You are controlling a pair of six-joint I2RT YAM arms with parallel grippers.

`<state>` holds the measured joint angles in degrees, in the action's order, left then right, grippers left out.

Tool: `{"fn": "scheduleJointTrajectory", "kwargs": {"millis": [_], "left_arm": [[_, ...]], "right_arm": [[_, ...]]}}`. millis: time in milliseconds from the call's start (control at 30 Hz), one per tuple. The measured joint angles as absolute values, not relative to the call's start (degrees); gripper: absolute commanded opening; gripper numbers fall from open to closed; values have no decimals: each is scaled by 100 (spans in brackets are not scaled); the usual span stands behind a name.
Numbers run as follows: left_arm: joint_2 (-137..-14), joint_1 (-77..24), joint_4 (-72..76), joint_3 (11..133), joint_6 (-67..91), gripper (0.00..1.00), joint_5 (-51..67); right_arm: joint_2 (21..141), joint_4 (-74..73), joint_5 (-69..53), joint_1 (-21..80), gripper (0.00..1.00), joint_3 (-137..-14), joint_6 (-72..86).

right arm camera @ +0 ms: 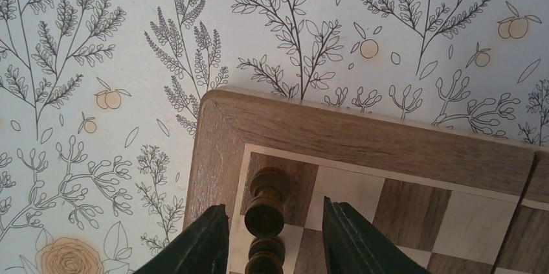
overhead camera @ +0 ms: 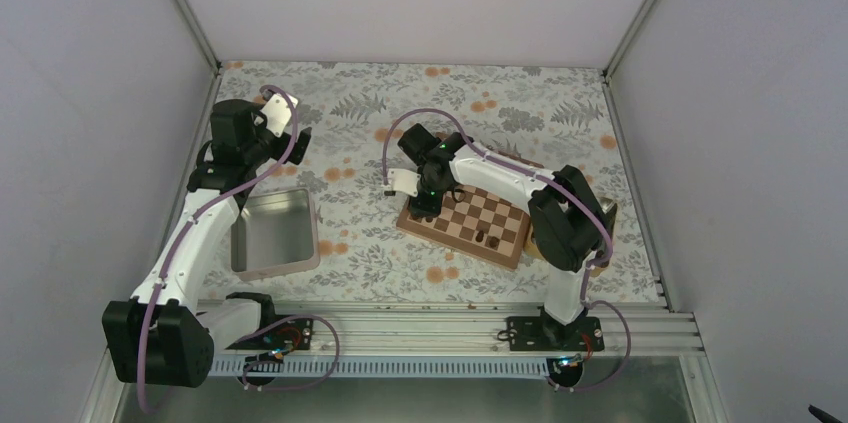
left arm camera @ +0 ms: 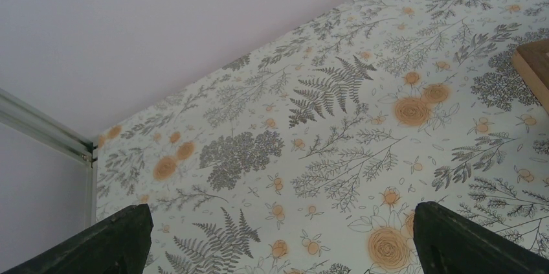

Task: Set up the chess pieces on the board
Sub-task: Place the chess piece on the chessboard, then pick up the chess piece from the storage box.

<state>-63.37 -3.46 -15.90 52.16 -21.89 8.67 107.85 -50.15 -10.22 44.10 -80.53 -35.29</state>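
Note:
The board (overhead camera: 505,213) lies right of the table's centre, turned at an angle. My right gripper (overhead camera: 425,205) hangs over its left corner. In the right wrist view the board's brown border (right arm camera: 362,135) fills the middle. A dark brown chess piece (right arm camera: 265,203) stands on the corner dark square, between my open right gripper's (right arm camera: 273,206) fingers without touching them. A second dark piece (right arm camera: 264,251) stands just to the right of it. Two more dark pieces (overhead camera: 484,236) stand near the board's front edge. My left gripper (overhead camera: 300,143) is open and empty over bare cloth, far left of the board; its fingers (left arm camera: 116,241) are wide apart.
A grey metal tin (overhead camera: 275,233) sits open by the left arm. A light wooden tray (overhead camera: 609,215) is partly hidden behind the right arm. A wooden corner (left arm camera: 534,70) shows at the right edge of the left wrist view. The floral cloth (overhead camera: 350,133) covers the table, with walls all around.

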Motion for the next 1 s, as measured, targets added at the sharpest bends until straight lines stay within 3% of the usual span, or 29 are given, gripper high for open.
{"fn": "scheduleJointTrajectory", "kwargs": {"millis": [367,533,833,1000], "left_arm": [[-6337,-346,-1592,5216,-2189,100,864],[-6337,-346,-1590,5216,-2189,100,862],[-6335,-346,-1597,5216,-2187,100,864],[-6337,-346,-1597,5216,-2187,100,862]], "right_arm": [[9929,-5179,-1044,3946,41,-8121,-3529],[8842,-5199,-1024,2655,41,-7955,-3599],[7323,-5277,-825,-469,41,-6420,-4075],[7120,-5262,-834,-1155,40,-5642,-4171]]}}
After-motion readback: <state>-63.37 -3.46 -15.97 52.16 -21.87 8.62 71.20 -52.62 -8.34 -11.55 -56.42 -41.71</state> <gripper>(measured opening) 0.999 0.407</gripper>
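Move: The dark piece just set on the board's near-left corner square stands free between the right hand's open fingers, about 1 cm below the hand point. A second dark piece stands some 3 cm to its right. The next dark piece, in the tray beyond the board's right edge, lies roughly 34 cm right of the hand, 3 cm back and 3 cm lower; another tray piece is 4 cm to its right and 1 cm nearer. From the idle left hand it is about 61 cm right, 14 cm back, 21 cm below. The corner piece is left standing as the right hand's already parted fingers rise clear of it, then swing fast over the board, about 33 cm to the right, in an arc that bulges forward and peaks some 13 cm up. Turning about 50 degrees clockwise, the hand curves back and sinks about 6 cm over the tray towards the dark pieces, fingers still held open. ##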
